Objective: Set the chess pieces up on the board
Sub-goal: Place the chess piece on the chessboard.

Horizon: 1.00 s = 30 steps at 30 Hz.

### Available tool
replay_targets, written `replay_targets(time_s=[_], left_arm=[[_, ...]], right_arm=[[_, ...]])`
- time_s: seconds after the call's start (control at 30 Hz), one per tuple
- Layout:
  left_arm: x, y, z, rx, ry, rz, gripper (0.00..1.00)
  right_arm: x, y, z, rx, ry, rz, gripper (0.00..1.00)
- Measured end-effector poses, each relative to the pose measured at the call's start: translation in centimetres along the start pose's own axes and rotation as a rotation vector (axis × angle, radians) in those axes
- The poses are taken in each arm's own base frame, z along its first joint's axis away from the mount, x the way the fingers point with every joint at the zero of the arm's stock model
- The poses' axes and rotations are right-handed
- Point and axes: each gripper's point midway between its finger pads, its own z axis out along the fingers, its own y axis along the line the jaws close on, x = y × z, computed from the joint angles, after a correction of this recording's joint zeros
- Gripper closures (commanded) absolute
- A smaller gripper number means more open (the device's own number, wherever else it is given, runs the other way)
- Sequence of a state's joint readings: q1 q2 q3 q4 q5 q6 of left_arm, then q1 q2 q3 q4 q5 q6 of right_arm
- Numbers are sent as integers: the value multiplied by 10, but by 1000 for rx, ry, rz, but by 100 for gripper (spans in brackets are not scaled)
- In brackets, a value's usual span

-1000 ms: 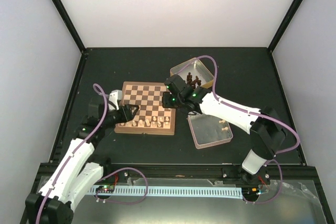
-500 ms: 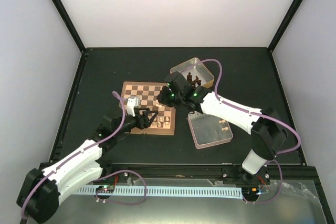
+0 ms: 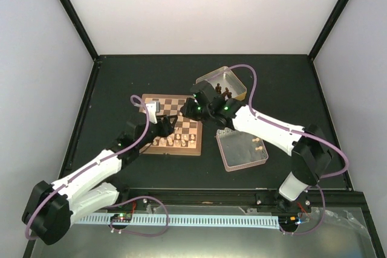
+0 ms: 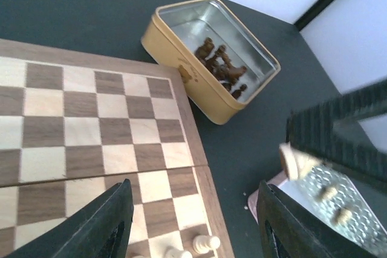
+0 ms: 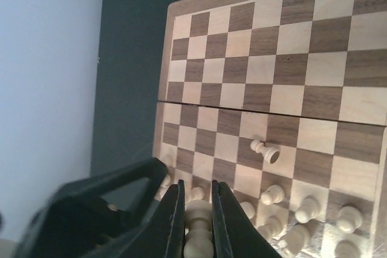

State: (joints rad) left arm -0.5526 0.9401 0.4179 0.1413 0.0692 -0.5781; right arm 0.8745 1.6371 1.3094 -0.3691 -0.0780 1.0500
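Observation:
The board point(image 3: 171, 115) lies left of centre, with pale chess pieces point(image 3: 172, 142) lined along its near edge. My right gripper point(image 5: 197, 185) hovers over the board's right side, shut on one pale chess piece point(image 5: 198, 235). One pale pawn point(image 5: 266, 151) lies tipped over a row ahead of the standing ones point(image 5: 309, 208). My left gripper point(image 4: 195, 188) hangs open and empty over the middle of the board. In the left wrist view the right gripper's held piece point(image 4: 295, 161) shows at the right.
A yellow tin point(image 3: 223, 84) with dark brown pieces point(image 4: 219, 64) stands just beyond the board's far right corner. A shallow metal lid point(image 3: 242, 149) holding a few pale pieces point(image 3: 258, 144) lies right of the board. The two grippers are close together.
My left arm has swung slightly right, from the board's left part to near its middle. The right gripper has shifted slightly left over the board, still holding its piece.

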Motion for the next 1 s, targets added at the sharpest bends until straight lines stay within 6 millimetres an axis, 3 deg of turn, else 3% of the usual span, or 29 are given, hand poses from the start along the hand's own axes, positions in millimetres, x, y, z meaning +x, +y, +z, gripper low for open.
replay_targets(time_s=[0.13, 0.3, 0.5, 0.63, 0.83, 1.0], left_arm=[[-11, 7, 1, -91, 15, -12, 47], [-7, 24, -4, -193, 58, -39, 48], [-8, 52, -18, -304, 85, -92, 49], [-24, 65, -35, -355, 50, -131, 48], [-48, 67, -61, -379, -23, -157, 46], [-62, 67, -80, -405, -66, -169, 46]], right_arm=[[1, -7, 9, 39, 10, -91, 95], [5, -27, 35, 148, 33, -248, 94], [27, -43, 61, 243, 104, -429, 93], [48, -31, 75, 239, 149, -547, 93], [74, -11, 97, 228, 191, -669, 92], [79, -5, 114, 224, 206, -722, 91]])
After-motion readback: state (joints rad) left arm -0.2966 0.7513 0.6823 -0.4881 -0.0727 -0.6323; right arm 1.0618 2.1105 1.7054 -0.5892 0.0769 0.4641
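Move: The right hand, holding a white piece, is bound for the open squares in the left half of the white pawn row, roughly 3 cm back, 9 cm to its left and 15 cm below. A fallen pawn lies level with this hand, 4 cm left; the nearest standing pawn is about 3 cm back and 3 cm left, and a back-row piece stands 3 cm behind the goal. From the left hand the goal is about 2 cm back, 6 cm left, 12 cm down. Down first, then on down and leftward over the board, the right hand takes its still-pinched piece about 10 cm lower and 9 cm left, towards the gap in the pawn row, its fingers tipping steeper and turning counter-clockwise some 30 degrees. The empty, half-open left hand clears out about 11 cm to the left, dipping slightly and then rising, while it turns counter-clockwise. ##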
